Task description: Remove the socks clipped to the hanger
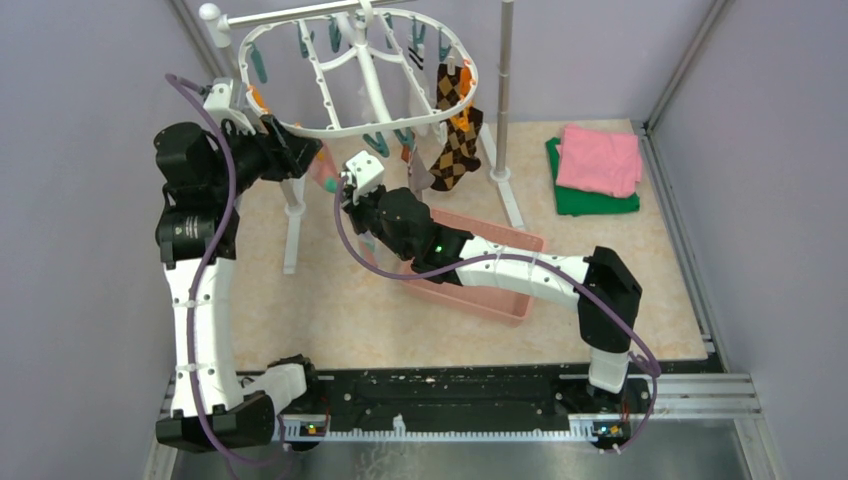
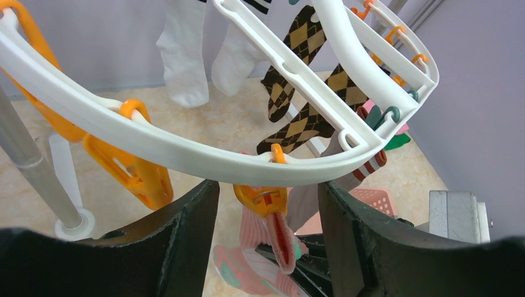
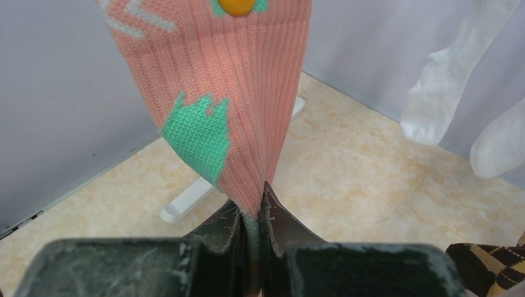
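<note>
The white oval hanger (image 1: pixel 330 128) hangs from the stand, its rim (image 2: pixel 186 154) crossing the left wrist view. An orange clip (image 2: pixel 263 197) under that rim holds a pink sock with green patches (image 2: pixel 272 238). My left gripper (image 2: pixel 267 189) is open, one finger on either side of the clip, touching neither. My right gripper (image 3: pixel 251 207) is shut on the pink sock's (image 3: pixel 247 93) lower end, below the hanger (image 1: pixel 338 192). Brown-and-black diamond socks (image 1: pixel 455 150) and white socks (image 2: pixel 186 55) hang from farther clips.
A pink basket (image 1: pixel 500 290) lies on the table under the right forearm. Folded pink and green cloths (image 1: pixel 598 160) sit at the back right. The stand's pole (image 1: pixel 505 90) and white feet (image 1: pixel 292 235) flank the hanger. An empty orange clip (image 2: pixel 133 173) dangles left.
</note>
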Controlling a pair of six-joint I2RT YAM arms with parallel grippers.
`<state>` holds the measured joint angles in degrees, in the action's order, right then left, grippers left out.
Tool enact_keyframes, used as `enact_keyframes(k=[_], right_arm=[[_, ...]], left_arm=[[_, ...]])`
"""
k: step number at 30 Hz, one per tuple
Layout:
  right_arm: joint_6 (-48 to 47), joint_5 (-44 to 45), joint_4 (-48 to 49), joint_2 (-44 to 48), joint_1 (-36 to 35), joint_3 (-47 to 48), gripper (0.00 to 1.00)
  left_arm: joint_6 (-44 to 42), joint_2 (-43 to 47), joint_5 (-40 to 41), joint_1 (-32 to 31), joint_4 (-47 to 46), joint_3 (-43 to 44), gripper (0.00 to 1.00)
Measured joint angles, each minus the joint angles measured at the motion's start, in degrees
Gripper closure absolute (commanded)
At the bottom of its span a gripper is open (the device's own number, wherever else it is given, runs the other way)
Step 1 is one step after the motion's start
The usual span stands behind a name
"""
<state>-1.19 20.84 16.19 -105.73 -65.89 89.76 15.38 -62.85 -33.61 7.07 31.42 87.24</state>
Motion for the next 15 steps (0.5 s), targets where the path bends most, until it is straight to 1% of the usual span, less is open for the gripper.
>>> enact_keyframes(k=[5, 9, 12, 15], right_arm=[[0.26, -0.61, 0.02, 0.00, 0.00, 0.04, 1.00], [0.31, -1.09, 0.00, 0.00, 0.00, 0.04, 1.00], [0.42, -1.31, -0.37, 0.00, 0.00, 0.33, 1.00], [1.25, -1.46, -0.37, 0.02, 0.00, 0.39, 1.00]], left_arm=[[0.98, -0.66, -0.35, 0.00, -1.25, 0.00, 0.42], [1.33, -0.68, -0.44, 0.00, -1.53, -0.07, 0.53], [1.46, -0.68, -0.39, 0.00, -1.84, -0.24, 0.58], [1.49, -0.68, -0.37, 0.00, -1.92, -0.42, 0.66]])
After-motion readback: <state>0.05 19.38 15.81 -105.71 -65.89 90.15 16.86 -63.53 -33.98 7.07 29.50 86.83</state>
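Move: The orange clip holding the pink sock is already between the left hand's open fingers, about 1 cm ahead and 1 cm right. The pink sock hangs from it, its middle some 2 cm back, 3 cm right and 8 cm below the left hand; the next orange clip is around 4 cm ahead, 5 cm left, level. From the right hand, already pinching the sock, the aimed-at clip is roughly 6 cm ahead, 5 cm left and 12 cm up. Left fingers close around the orange clip after easing half a centimetre forward; the right still pinches the sock. ##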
